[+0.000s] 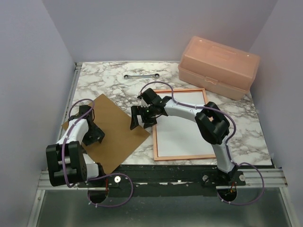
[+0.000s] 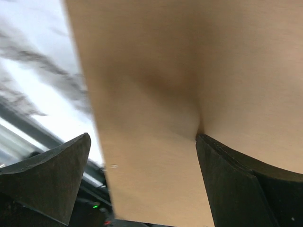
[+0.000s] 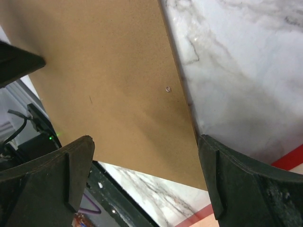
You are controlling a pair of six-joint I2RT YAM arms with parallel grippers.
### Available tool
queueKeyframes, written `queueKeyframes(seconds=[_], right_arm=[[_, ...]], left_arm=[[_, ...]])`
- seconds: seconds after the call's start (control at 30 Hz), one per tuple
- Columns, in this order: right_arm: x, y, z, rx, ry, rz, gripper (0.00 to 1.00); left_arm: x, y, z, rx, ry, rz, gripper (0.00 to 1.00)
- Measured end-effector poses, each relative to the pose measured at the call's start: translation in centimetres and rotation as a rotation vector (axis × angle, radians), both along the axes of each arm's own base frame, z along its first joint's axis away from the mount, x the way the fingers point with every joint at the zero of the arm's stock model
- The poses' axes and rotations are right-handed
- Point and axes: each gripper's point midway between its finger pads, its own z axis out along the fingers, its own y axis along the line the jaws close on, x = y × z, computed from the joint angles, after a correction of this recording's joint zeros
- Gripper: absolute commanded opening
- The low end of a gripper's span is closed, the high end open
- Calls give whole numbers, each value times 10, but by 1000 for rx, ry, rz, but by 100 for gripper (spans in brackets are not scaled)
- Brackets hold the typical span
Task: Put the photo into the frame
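Observation:
The frame (image 1: pixel 182 90) lies flat right of centre, its pale wood-orange side up. A plain white sheet (image 1: pixel 182 137) fills its opening; it looks like the photo lying face down, and no printed side shows. The brown backing board (image 1: pixel 116 130) lies turned cornerwise at the left. My left gripper (image 1: pixel 94 133) is open over the board's left part. In the left wrist view the board (image 2: pixel 156 71) runs between the fingers of the gripper (image 2: pixel 142 137). My right gripper (image 1: pixel 141 120) is open over the board's right corner (image 3: pixel 104 71), its jaws (image 3: pixel 144 139) straddling that edge, with a red strip of frame (image 3: pixel 292 160) beside it.
A pink plastic box (image 1: pixel 220 66) stands at the back right of the marble table (image 1: pixel 109 80). A small metal wrench (image 1: pixel 141 75) lies at the back centre. Walls close in the left, back and right sides. The board's near corner overhangs the table's front rail.

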Motion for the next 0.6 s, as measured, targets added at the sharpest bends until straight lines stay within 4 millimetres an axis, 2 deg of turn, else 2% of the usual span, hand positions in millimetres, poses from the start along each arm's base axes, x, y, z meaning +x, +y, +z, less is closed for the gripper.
queueKeyframes(seconds=[0.17, 0.27, 0.4, 0.5, 0.6], right_arm=[[-11, -3, 18, 33, 22, -1, 97], [-15, -6, 37, 66, 9, -5, 97], [-38, 2, 87, 196, 27, 36, 97], [-56, -3, 127, 289, 1, 59, 97], [-71, -16, 145, 324, -17, 60, 97]], left_arm=[[31, -28, -4, -142, -160, -33, 99], [34, -32, -3, -162, -190, -55, 99], [38, -38, -2, -178, -224, -98, 99], [38, -40, -1, -181, -235, -123, 99], [41, -46, -1, -182, -238, -166, 99]])
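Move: Against the near-left part of the brown board, the left fingertips stand at its surface, with the board's middle some 6 cm to the right, 3 cm ahead and about 1 cm below. The frame with the white sheet in it lies about 44 cm right and 7 cm ahead. For the right hand, over the board's far-right edge, the board's middle is about 17 cm left, 4 cm back and 2 cm below; the frame's middle is level ahead-wise and 21 cm right, the wrench 24 cm straight ahead. Pressing down with open fingertips, the left hand drags the brown board right and forward at an even height, about 6 cm in all and mostly early, its fingers tilting forward some 15 degrees and turning slightly clockwise. Meanwhile the right hand, still open, leaves the board's edge, rising with growing speed about 15 cm and drawing back 7 cm, its fingers swinging up to the left. ##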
